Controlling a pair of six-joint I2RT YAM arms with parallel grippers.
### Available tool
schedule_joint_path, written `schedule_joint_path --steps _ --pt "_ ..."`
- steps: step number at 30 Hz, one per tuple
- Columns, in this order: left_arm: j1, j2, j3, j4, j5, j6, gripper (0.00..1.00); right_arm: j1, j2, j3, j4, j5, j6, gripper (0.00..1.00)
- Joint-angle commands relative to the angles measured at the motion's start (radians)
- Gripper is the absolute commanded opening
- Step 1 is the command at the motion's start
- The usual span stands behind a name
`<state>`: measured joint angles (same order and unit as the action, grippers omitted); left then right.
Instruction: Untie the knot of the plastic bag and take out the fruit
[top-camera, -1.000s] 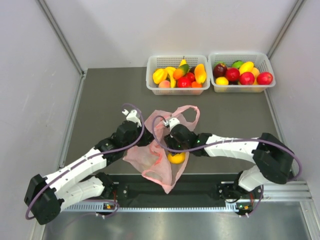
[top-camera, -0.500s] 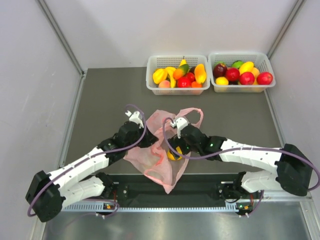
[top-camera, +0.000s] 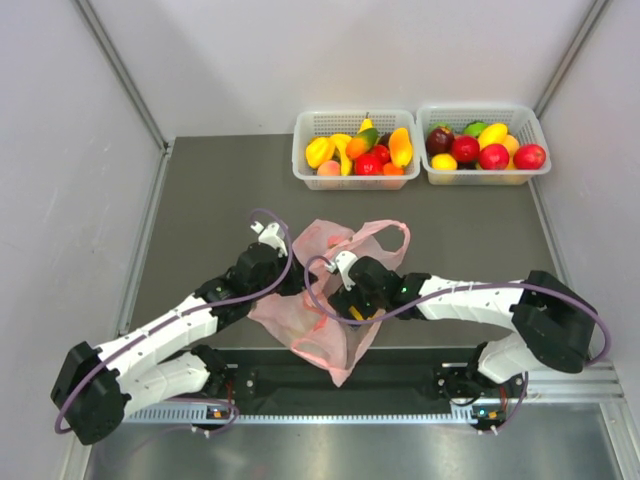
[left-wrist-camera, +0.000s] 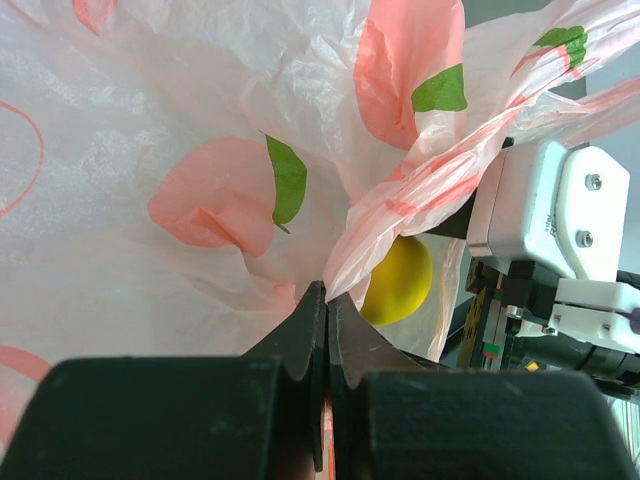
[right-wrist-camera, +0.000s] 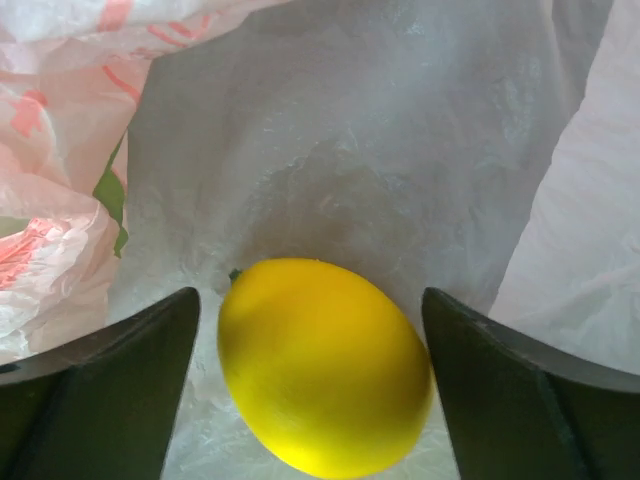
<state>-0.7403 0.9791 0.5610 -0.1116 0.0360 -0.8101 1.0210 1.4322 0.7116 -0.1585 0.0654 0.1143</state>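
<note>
The pink plastic bag (top-camera: 312, 318) lies crumpled on the dark table between my two arms, its mouth held open. My left gripper (top-camera: 298, 282) is shut on a fold of the bag's film, seen pinched at its fingertips (left-wrist-camera: 327, 296). My right gripper (top-camera: 358, 303) reaches into the bag, open, with a yellow lemon-like fruit (right-wrist-camera: 325, 365) lying between its two fingers and not clamped. The same fruit (left-wrist-camera: 397, 281) shows through the bag's opening in the left wrist view. One handle loop (top-camera: 388, 236) lies loose toward the back. The knot is out of view.
Two white baskets (top-camera: 355, 182) (top-camera: 487, 177) full of mixed fruit stand side by side at the back of the table. Enclosure walls close in left and right. The bag's lower end hangs over the metal rail (top-camera: 420, 372) at the near edge.
My right gripper opened wide and moved into the bag's mouth, now straddling the yellow fruit. The left gripper stayed shut on the film, almost still.
</note>
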Motion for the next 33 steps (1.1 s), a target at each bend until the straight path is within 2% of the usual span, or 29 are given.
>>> schedule_joint_path --steps 1,2,3,10,11,13,14,16,20,23,24,27,29,33 --pt "-0.004 -0.017 -0.006 0.047 -0.008 0.005 0.00 0.007 0.000 0.028 -0.001 -0.026 -0.004 0.89" --pt "-0.002 -0.014 -0.006 0.047 -0.005 0.005 0.00 0.007 0.000 0.031 -0.009 -0.019 0.004 0.82" --pt "-0.002 -0.014 -0.006 0.047 -0.005 0.005 0.00 0.005 -0.003 0.035 -0.038 -0.006 0.008 0.80" --pt "-0.004 -0.020 -0.010 0.047 -0.013 0.006 0.00 0.011 -0.055 0.038 -0.157 0.103 0.062 0.81" --pt "-0.002 -0.020 -0.012 0.047 -0.016 0.006 0.00 0.014 -0.062 0.040 -0.173 0.123 0.070 0.78" --pt "-0.004 -0.017 -0.013 0.050 -0.018 0.006 0.00 0.014 -0.079 0.040 -0.197 0.123 0.087 0.61" --pt "-0.002 -0.016 -0.012 0.052 -0.018 0.006 0.00 0.014 -0.102 0.040 -0.200 0.123 0.093 0.29" --pt "-0.002 -0.016 -0.009 0.049 -0.016 0.008 0.00 0.013 -0.131 0.048 -0.220 0.111 0.102 0.00" --pt "-0.002 -0.014 -0.003 0.044 -0.025 0.014 0.00 0.014 -0.264 0.063 -0.231 0.016 0.088 0.00" --pt "-0.002 -0.017 -0.006 0.044 -0.027 0.014 0.00 0.013 -0.389 0.074 -0.208 -0.109 0.078 0.00" --pt "-0.002 -0.014 -0.007 0.050 -0.028 0.014 0.00 0.013 -0.420 0.068 -0.161 -0.169 0.074 0.00" --pt "-0.002 -0.005 -0.006 0.062 -0.027 0.012 0.00 0.008 -0.499 0.071 -0.081 -0.220 0.061 0.00" --pt "-0.001 0.006 -0.004 0.067 -0.027 0.011 0.00 -0.005 -0.519 0.089 -0.053 -0.210 0.056 0.00" --pt "-0.002 0.020 -0.001 0.078 -0.024 0.014 0.00 -0.073 -0.513 0.169 0.052 -0.078 0.079 0.00"
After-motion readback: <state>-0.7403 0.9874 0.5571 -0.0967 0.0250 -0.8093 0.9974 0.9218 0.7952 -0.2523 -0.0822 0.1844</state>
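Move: The right hand is down inside the bag, its open fingers already around the yellow fruit, which sits practically at the hand point, perhaps 1 cm left. From there, the bag fold pinched by the left hand is about 9 cm left, 2 cm ahead and 10 cm up; the far bag handle is roughly 16 cm ahead, 9 cm right and 4 cm up. From the left hand, the fruit lies some 9 cm right, 2 cm back and 10 cm down. Leftward first, some 3 to 4 cm low in the bag while the fingers close onto the yellow fruit, then quickly up about 18 cm: the right hand carries the fruit out, swinging back about 3 cm and partly forward again. On the way up the wrist rolls some 30 degrees, turning the fingers flatter towards the left. The left hand stays put, still pinching the bag's fold shut between its fingertips. ##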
